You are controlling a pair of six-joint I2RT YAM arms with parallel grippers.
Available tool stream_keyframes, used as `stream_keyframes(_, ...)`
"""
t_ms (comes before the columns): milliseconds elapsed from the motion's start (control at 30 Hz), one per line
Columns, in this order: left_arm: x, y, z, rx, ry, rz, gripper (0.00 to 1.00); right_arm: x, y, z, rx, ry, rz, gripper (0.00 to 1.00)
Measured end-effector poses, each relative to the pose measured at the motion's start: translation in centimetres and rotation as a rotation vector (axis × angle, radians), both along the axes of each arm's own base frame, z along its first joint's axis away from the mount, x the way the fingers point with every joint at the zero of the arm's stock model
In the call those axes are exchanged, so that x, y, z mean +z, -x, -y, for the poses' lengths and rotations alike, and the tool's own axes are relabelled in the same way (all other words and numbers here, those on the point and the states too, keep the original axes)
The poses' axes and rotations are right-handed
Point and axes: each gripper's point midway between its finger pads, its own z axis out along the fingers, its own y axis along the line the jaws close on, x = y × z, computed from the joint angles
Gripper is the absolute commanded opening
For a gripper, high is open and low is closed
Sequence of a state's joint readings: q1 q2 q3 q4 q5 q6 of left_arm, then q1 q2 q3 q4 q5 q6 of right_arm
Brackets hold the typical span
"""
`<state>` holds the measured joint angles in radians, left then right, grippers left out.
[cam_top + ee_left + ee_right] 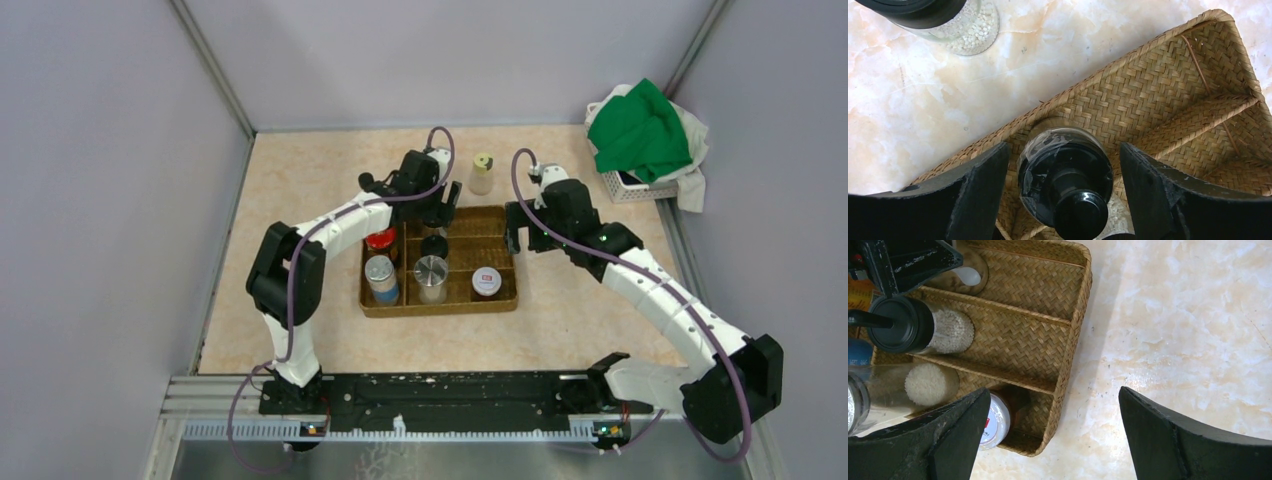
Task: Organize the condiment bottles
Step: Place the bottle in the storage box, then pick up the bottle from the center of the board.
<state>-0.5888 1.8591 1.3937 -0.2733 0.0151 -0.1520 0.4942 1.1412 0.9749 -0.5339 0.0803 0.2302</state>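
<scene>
A brown woven tray (440, 311) holds several condiment bottles: a red-lidded jar (380, 239), a blue-labelled jar (380, 277), a silver-lidded shaker (431, 274) and a white-lidded jar (487, 282). My left gripper (1065, 192) is open over the tray's (1158, 85) far compartment. Its fingers (980, 190) stand on either side of a black-capped bottle (1068, 177), with a gap at each side. My right gripper (1050, 405) is open and empty over the table at the tray's (1075, 315) right edge, beside the white-lidded jar (994, 420). A yellow-green-lidded jar (482, 172) stands outside the tray.
A white basket (628, 187) with a green cloth (640, 135) sits at the back right corner. Grey walls close in the table on three sides. A black-lidded shaker of white grains (918, 330) stands in the tray's middle row.
</scene>
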Motion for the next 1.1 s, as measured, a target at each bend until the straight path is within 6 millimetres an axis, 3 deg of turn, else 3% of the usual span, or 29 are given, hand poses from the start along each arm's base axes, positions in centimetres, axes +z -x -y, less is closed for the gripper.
stream_keyframes(133, 0.6, -0.1, -0.3, 0.012, -0.017, -0.002, 0.86, 0.1, -0.1, -0.1, 0.001, -0.007, 0.004, 0.98)
stream_keyframes(333, 4.1, -0.5, -0.6, 0.021, -0.007, 0.062, 0.86, -0.1, -0.3, -0.4, 0.007, -0.011, 0.0, 0.98)
stream_keyframes(733, 17.2, 1.4, -2.9, 0.044, 0.106, 0.313, 0.79, -0.8, -0.8, -0.8, 0.013, 0.005, -0.034, 0.98)
stream_keyframes(833, 19.9, 2.2, -4.0, 0.063, 0.125, 0.374, 0.67, 0.0, -1.6, -1.1, 0.016, 0.006, -0.022, 0.98)
stream_keyframes(933, 21.3, 3.1, -5.2, 0.077, 0.122, 0.419, 0.35, 1.1, -2.4, -1.5, 0.021, 0.006, 0.001, 0.98)
stream_keyframes(1000, 21.4, 3.4, -5.7, 0.084, 0.112, 0.428, 0.2, 2.0, -3.1, -1.7, 0.022, 0.01, 0.019, 0.98)
stream_keyframes(1100, 20.5, 3.3, -6.0, 0.092, 0.087, 0.412, 0.17, 3.2, -4.6, -2.0, 0.02, 0.028, 0.045, 0.98)
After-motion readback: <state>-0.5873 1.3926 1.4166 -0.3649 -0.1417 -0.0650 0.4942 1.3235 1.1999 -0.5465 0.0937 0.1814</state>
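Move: The bottle just set down in the storage box stands between the left hand's open fingers, its middle about 4 cm below them. From it, a black-capped shaker stands on the table about 10 cm farther out, a black-lidded jar 7 cm nearer, and a red-lidded jar 11 cm to the left and 5 cm nearer. From the right hand, the yellow-capped bottle lies some 21 cm ahead, 8 cm to the left and 12 cm lower. Fingers already opened around the bottle, the left hand lifts clear of it by about 21 cm, drifting left and a little back late in the climb. Its wrist tips the fingers up some 25 degrees, and they close nearly shut, empty, towards the end. The right hand, after barely sinking, goes forward about 5 cm and rises, fingers wide, towards the yellow-capped bottle. ##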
